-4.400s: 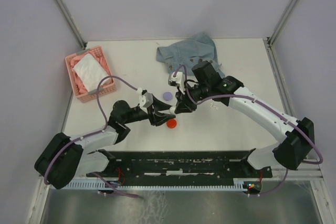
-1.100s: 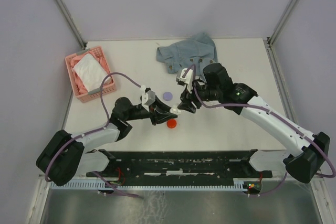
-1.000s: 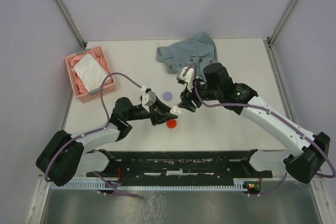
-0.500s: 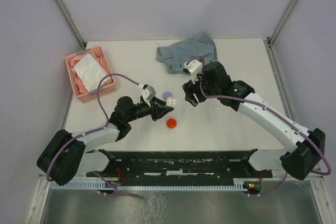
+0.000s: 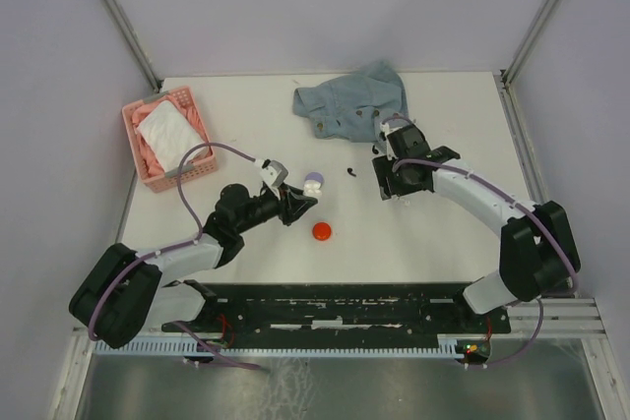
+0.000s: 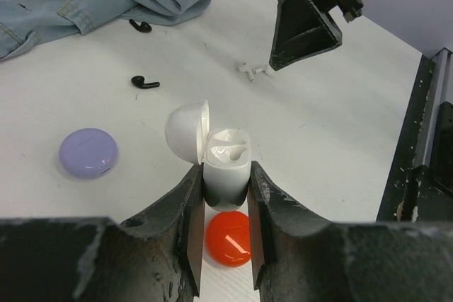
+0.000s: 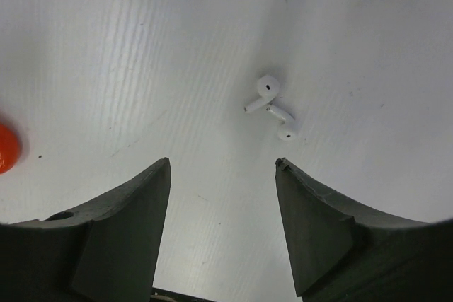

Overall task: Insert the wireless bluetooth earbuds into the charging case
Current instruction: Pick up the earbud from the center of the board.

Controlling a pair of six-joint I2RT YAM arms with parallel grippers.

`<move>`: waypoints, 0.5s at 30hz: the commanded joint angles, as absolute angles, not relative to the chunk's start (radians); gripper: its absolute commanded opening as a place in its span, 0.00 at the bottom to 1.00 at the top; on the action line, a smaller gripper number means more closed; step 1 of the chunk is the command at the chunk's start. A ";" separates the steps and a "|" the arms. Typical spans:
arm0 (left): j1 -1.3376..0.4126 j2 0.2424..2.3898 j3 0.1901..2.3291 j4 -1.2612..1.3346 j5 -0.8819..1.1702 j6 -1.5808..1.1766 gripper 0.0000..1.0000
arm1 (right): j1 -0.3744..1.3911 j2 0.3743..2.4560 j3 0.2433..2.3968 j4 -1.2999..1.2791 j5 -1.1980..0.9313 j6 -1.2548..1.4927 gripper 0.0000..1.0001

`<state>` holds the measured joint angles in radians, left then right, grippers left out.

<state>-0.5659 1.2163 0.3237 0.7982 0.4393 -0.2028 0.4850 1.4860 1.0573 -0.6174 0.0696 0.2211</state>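
Observation:
My left gripper (image 6: 226, 175) is shut on an open white charging case (image 6: 228, 164), held upright with its lid (image 6: 186, 131) hinged back to the left. In the top view the left gripper (image 5: 306, 196) holds the case (image 5: 313, 187) just in front of the lilac case. Two white earbuds (image 7: 271, 107) lie touching on the table just ahead of my right gripper (image 7: 223, 164), which is open with nothing between its fingers. From above, the right gripper (image 5: 387, 184) hovers right of centre. Two black earbuds (image 6: 145, 82) (image 6: 140, 26) lie near the cloth.
A shut lilac case (image 6: 88, 152) and a shut red case (image 5: 322, 231) sit on the table near the held case. A crumpled denim cloth (image 5: 354, 97) lies at the back. A pink basket (image 5: 165, 137) with cloth stands at the left.
The right gripper has pulled away from the held case, swung right and come down over the white earbuds, its jaws wider. The left gripper has shifted slightly back, the case now in it.

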 commanded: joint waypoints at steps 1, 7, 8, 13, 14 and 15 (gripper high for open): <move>-0.560 1.195 0.325 0.831 0.414 -0.184 0.03 | 0.428 1.542 1.048 -0.517 0.086 0.288 0.68; -0.561 1.193 0.328 0.821 0.416 -0.176 0.03 | 0.368 1.637 1.067 -0.457 0.087 0.297 0.59; -0.561 1.194 0.329 0.821 0.418 -0.175 0.03 | 0.362 1.653 1.075 -0.455 0.090 0.295 0.57; -0.561 1.201 0.334 0.821 0.431 -0.175 0.03 | 0.347 1.737 1.109 -0.458 0.083 0.287 0.50; -0.561 1.203 0.334 0.821 0.434 -0.173 0.03 | 0.345 1.748 1.112 -0.459 0.080 0.287 0.49; -0.561 1.203 0.334 0.821 0.435 -0.173 0.03 | 0.344 1.757 1.112 -0.460 0.079 0.288 0.48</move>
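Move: The farther-out of the two white earbuds lies about 5 cm ahead of my right hand, 3 cm to its right and 8 cm below. Its mate is some 2 cm nearer me and 2 cm farther right. One black earbud lies 6 cm beyond that farther white earbud and 11 cm left of it, the other 12 cm beyond and 5 cm left. From my left hand the farther white earbud is about 10 cm ahead, 23 cm right and 13 cm below. I sink my open right hand about 7 cm onto the white pair, carrying it some 3 to 4 cm forward and as far to the right. I turn it about 10 degrees clockwise and draw the fingers partway together, so the tips end just above the farther earbud without closing on it. My left hand stays put and keeps its grip on the open white case. ##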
